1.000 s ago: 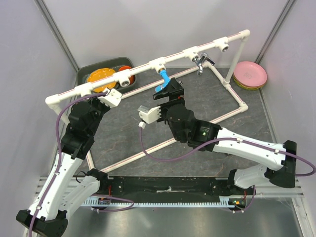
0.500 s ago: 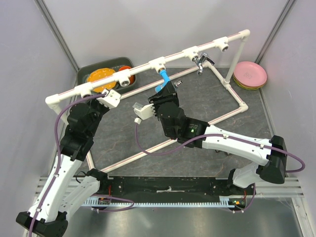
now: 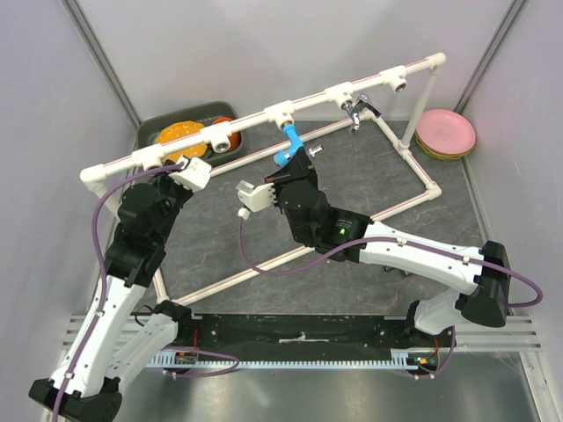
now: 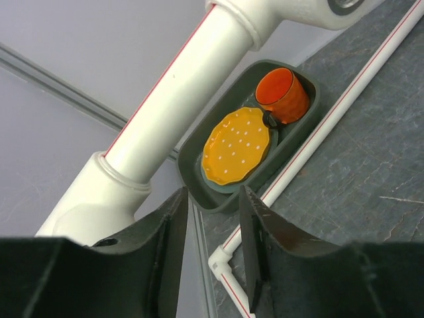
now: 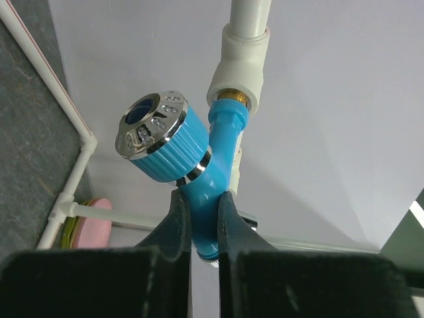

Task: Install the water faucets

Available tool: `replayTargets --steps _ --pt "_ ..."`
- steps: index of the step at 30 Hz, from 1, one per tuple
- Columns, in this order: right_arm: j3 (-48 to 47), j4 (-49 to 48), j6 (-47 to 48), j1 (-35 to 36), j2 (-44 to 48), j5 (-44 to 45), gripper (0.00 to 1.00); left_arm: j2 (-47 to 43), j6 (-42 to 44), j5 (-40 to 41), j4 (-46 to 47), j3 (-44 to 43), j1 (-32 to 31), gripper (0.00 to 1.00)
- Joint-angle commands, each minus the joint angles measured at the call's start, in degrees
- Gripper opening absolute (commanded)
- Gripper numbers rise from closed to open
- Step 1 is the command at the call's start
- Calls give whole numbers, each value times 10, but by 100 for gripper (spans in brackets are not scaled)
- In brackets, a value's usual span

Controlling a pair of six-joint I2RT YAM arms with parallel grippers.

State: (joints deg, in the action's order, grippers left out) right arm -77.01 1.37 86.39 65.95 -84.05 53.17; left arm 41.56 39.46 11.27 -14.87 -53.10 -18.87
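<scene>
The blue water faucet (image 5: 222, 152), with a round ribbed knob (image 5: 162, 136), hangs from a white tee socket (image 5: 242, 63) by its brass thread. My right gripper (image 5: 204, 199) is shut on the faucet's blue body just below the knob. From above, this faucet (image 3: 288, 145) hangs under the top rail (image 3: 255, 119), with the right gripper (image 3: 295, 163) at its lower end. The chrome faucet (image 3: 356, 110) sits in the socket further right. My left gripper (image 4: 213, 199) is open and holds nothing. It stands just beside the white rail (image 4: 179, 99), near the rail's left end (image 3: 195, 167).
A dark tray (image 3: 154, 127) behind the frame holds an orange plate (image 3: 179, 136) and an orange cup (image 4: 281, 93). Pink plates (image 3: 446, 132) are stacked at the back right. The frame's lower pipes (image 3: 413, 198) lie on the grey mat.
My right gripper moved up to the blue faucet and closed on its body. My left gripper's jaws have opened beside the rail.
</scene>
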Motion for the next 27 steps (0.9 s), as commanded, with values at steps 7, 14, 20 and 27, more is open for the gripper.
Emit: replayTargets --steps 7,14,20,27 --pt "-7 -29 -355 -30 51 -111 0 12 -2 -1 33 -42 8 68" --pt "14 -25 -459 -63 85 -182 0 -21 7 -23 12 -72 8 70" --pt "20 -25 -486 -78 86 -206 0 -13 74 23 -7 -105 8 70" --pt "25 -25 -505 -87 87 -224 0 -22 83 -7 -24 -138 8 70"
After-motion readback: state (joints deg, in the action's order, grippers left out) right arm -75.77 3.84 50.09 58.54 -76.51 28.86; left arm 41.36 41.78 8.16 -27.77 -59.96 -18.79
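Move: The right hand already grips the blue faucet's body. The white tee that the faucet is threaded into is about 7 cm ahead of this hand, 4 cm left and a couple of centimetres up. Along the bar, the next tee is some 16 cm left and 4 cm ahead, and the chrome faucet is roughly 11 cm right and 8 cm ahead, both at about hand height. From the left hand, the blue faucet's tee is about 20 cm right and 8 cm ahead, slightly above. Still pinching the blue faucet, the right hand stays almost in place and rolls it by some 40 degrees, its left side rising, clockwise as seen from behind the robot, to screw it into the tee. The left hand dips slightly, then draws back about 2 cm by the bar's left part as its part-open fingers spread wider. ##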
